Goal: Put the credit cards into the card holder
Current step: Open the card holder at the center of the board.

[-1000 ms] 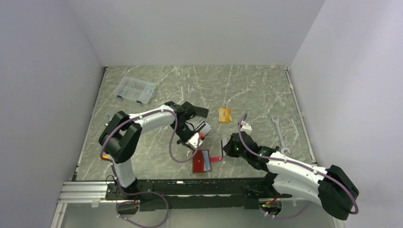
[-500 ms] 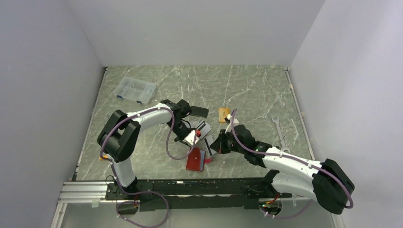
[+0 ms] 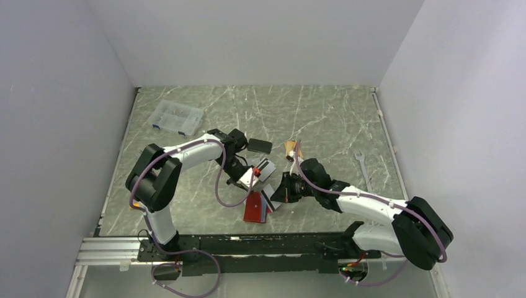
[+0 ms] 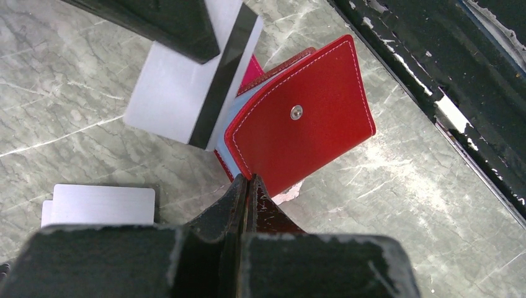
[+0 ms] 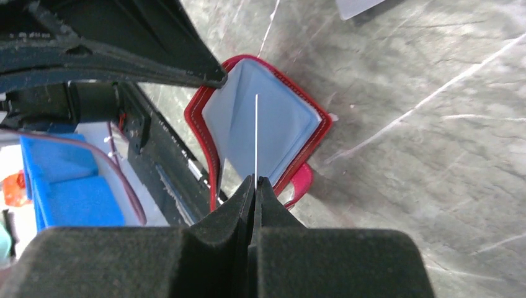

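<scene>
The card holder (image 3: 253, 211), a dark-red wallet with a snap button, lies at the near middle of the table. My left gripper (image 4: 248, 180) is shut on the edge of its cover (image 4: 304, 130), holding it apart from the pale blue sleeves (image 5: 282, 124). My right gripper (image 5: 256, 181) is shut on a grey-white credit card with a dark stripe (image 4: 186, 93). In the right wrist view that card is edge-on (image 5: 256, 136), its far end at the sleeves. More grey credit cards (image 3: 265, 167) and a black one (image 3: 259, 146) lie just behind the wallet.
A clear compartment box (image 3: 177, 117) stands at the back left. Behind the right arm lies a small orange packet (image 3: 293, 150), and a wrench (image 3: 365, 171) lies to the right. The black rail (image 4: 446, 74) at the table's near edge runs close to the wallet.
My right gripper has carried its card left and forward to the wallet's opening. The left gripper has shifted slightly, and the wallet now stands more closed and tilted up.
</scene>
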`<act>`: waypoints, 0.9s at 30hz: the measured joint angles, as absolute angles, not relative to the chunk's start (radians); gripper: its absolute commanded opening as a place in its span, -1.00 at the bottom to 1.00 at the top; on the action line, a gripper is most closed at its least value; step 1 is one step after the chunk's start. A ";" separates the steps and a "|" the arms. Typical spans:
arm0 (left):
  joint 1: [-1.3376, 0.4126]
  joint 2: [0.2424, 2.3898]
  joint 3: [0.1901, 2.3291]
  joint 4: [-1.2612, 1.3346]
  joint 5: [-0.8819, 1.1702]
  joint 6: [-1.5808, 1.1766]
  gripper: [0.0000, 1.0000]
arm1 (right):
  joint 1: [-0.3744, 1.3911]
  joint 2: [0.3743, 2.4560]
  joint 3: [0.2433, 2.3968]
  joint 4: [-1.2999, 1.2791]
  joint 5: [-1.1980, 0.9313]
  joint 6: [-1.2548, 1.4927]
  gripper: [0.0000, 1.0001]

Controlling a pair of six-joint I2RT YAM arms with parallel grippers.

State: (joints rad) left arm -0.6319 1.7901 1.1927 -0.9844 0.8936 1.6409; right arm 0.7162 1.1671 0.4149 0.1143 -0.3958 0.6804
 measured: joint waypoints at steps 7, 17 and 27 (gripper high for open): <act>-0.627 1.790 1.193 -0.974 0.898 1.636 -0.85 | 0.724 1.248 0.415 0.150 -0.521 0.661 -1.00; -0.598 1.779 1.191 -0.791 0.865 1.349 0.99 | 0.759 1.322 0.422 0.177 -0.586 0.646 -1.00; -0.527 1.616 1.164 -0.687 0.731 0.833 0.99 | 0.770 1.275 0.434 0.182 -0.577 0.646 -1.00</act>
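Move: The left fingers, shut, already pinch a corner of the red card holder's cover; its middle lies about 5 cm back, 3 cm right and 3 cm below them. The right hand holds a striped card; for it the holder's middle is some 4 cm back, 10 cm left and 5 cm down. The loose cards lie about 9 cm ahead and 9 cm left of the right hand, the black case roughly 17 cm ahead and 9 cm left. Left lets the cover go, opening wide and withdrawing 6 cm forward-up, as right moves its card back-left inside. ##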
